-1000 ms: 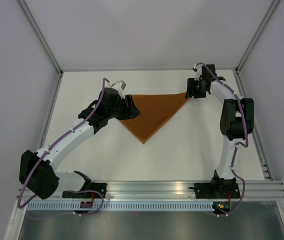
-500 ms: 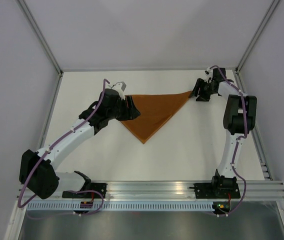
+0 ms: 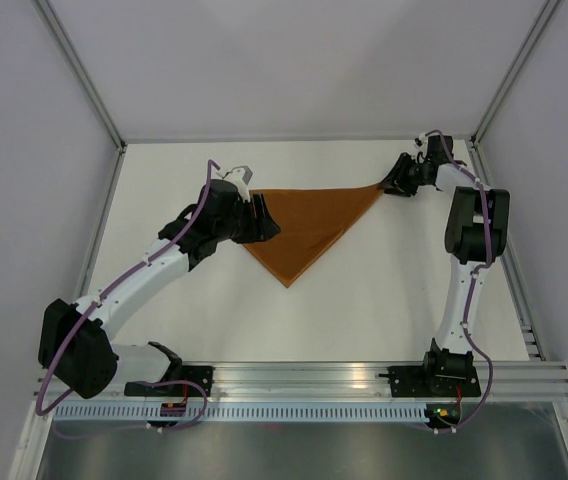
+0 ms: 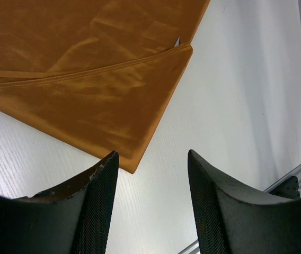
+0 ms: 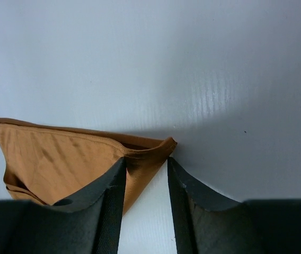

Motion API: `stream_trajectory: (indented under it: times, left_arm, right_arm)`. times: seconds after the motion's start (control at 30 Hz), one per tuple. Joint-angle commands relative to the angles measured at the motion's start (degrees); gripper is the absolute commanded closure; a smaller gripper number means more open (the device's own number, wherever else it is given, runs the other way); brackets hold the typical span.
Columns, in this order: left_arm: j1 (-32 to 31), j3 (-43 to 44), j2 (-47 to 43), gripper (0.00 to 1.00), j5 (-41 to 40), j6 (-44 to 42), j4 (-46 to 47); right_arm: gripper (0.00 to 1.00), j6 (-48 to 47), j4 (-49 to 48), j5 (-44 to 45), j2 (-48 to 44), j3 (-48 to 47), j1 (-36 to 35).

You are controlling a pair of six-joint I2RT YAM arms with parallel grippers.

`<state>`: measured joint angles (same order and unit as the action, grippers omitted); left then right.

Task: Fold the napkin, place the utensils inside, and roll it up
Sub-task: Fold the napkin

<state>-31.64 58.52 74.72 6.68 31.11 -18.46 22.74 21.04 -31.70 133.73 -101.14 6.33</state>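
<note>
The rust-brown napkin (image 3: 309,225) lies folded into a triangle on the white table, its point toward the arms. My left gripper (image 3: 264,215) hovers at the napkin's left corner, open; in the left wrist view its fingers (image 4: 150,153) frame bare table with the napkin's layered corner (image 4: 87,79) just beyond them. My right gripper (image 3: 389,185) is at the napkin's far right corner. In the right wrist view the jaws (image 5: 146,160) straddle that hemmed corner (image 5: 60,153), the cloth against the left finger, a strip of table still showing between them. The utensils are out of view.
White enclosure walls stand close behind and to the right of the right gripper. An aluminium rail (image 3: 364,375) runs along the near edge by the arm bases, and its end shows in the left wrist view (image 4: 293,182).
My right gripper has shifted right and back to the napkin's right corner, and its jaws have narrowed around it. The left arm has not moved.
</note>
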Motion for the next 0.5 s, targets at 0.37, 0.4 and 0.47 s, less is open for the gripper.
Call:
stream_trajectory:
  times: [0.37,0.4,0.47]
  left_arm:
    - [-0.3,-1.8,-2.4,0.41,0.0,1.8,1.8]
    - [-0.4,-1.8,-2.5,0.41,-0.3,1.8,1.9]
    - [-0.4,-1.8,-2.6,0.41,-0.4,2.0,1.9]
  right_arm:
    - [0.93,1.6,-7.2,-1.9,-7.1,2.4,-0.4]
    - [0.93,0.4,-7.2,-1.8,-8.0,2.8,-0.7]
    - [0.94,-3.6,-7.2,-1.4,-10.8,4.7,-1.8]
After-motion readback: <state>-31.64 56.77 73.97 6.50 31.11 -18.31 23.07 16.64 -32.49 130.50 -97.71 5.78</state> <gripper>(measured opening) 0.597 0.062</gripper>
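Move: The napkin's free far-right corner already stands between the right hand's open fingertips, within about a centimetre of the hand point. From that hand, the napkin's flap tip, with the knife's point beside it, lies about 14 cm back and 14 cm left. The near point of the folded napkin is some 29 cm back and 29 cm left. From the left hand the far-right corner is around 24 cm ahead, 33 cm right and 17 cm below. Almost in place at first, easing barely a centimetre forward, the right hand closes its fingers from nearly half open to almost shut, pinching the napkin's far-right corner from its two sides. As they finish closing it starts upward, rising about 2 cm with the corner in its grip, the fingers still slanting down, forward and to the left. ##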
